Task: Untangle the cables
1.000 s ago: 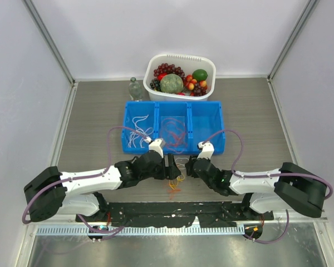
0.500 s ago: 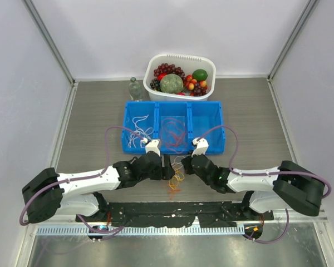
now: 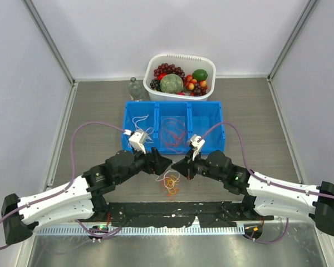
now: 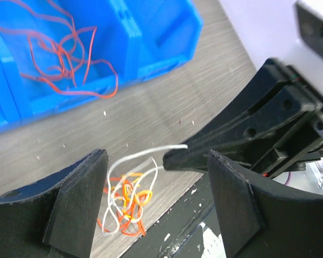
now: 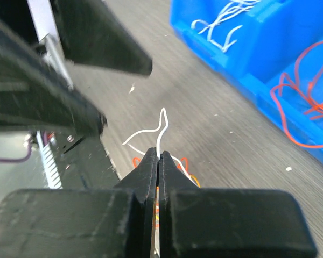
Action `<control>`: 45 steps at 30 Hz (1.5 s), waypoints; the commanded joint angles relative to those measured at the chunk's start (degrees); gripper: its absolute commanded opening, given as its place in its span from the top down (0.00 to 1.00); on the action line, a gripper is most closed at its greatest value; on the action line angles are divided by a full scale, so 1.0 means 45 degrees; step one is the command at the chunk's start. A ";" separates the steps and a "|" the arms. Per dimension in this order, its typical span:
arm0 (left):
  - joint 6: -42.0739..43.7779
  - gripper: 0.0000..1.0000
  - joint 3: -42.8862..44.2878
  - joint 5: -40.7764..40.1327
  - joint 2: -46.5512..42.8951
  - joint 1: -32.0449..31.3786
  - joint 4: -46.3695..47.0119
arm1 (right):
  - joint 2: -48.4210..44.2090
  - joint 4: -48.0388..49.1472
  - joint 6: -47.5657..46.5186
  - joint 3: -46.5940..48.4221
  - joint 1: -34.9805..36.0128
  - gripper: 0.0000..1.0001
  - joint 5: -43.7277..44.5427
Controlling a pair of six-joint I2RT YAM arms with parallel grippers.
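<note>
The cables lie as a small tangle (image 3: 170, 183) of white, orange-yellow and red cords on the table in front of the blue bin (image 3: 214, 146). My right gripper (image 3: 178, 166) (image 5: 158, 160) hangs just above the tangle, shut on one white cable (image 5: 162, 131) (image 4: 151, 150) whose end curls up past its tips. Left of it my left gripper (image 3: 163, 163) (image 4: 157, 180) stands open and holds nothing. In the left wrist view the tangle (image 4: 126, 203) shows below, between its fingers (image 4: 81, 196), and the right gripper's tip reaches into the gap.
The bin's left compartment holds loose white cables (image 3: 139, 129) and its middle one red cables (image 3: 172, 133) (image 4: 64, 59). Behind the bin stand a white basket (image 3: 209, 62) of fruit and a small bottle (image 3: 135, 89). A black base rail (image 3: 172, 210) runs just before the tangle.
The right gripper has shut on the white cable and lifted its end off the tangle. Both arms have risen; the left gripper stays open.
</note>
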 commanded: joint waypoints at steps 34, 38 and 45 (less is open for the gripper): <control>0.3151 1.00 0.1045 0.3841 -0.0171 0.0004 -0.0553 | -0.1440 -0.0204 -0.0363 0.0407 -0.0001 0.91 -0.2476; 0.2937 1.00 0.1729 0.4035 -0.0308 0.0004 -0.0828 | -0.0678 0.1235 0.0242 -0.0157 -0.0001 0.75 -0.2357; 0.2643 1.00 0.2882 0.4367 -0.0601 -0.0016 -0.0965 | 0.1741 0.4031 0.1278 -0.0550 0.0097 0.64 -0.2689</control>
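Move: The left hand, open, goes for the white cable hanging from the right fingertips, about 2 cm to its right, 1 cm back and 3 cm below. The right hand already pinches that cable; the free stretch lies about 1 cm left, 1 cm back and 2 cm below. From the left hand, the orange-yellow tangle is some 7 cm back, 1 cm right and 16 cm below; the red cable in the box is about 12 cm ahead, 2 cm right and 16 cm down. The left fingers shut on the white cable beside the right fingertips, after that hand bobs up, draws back about 5 cm and turns some 25 degrees clockwise; it then lifts nearly 5 cm. The right hand, still pinching at first, moves back and up about 4 cm each with a slight counter-clockwise turn, then opens partway while sinking again and edging left, ending its grip. ##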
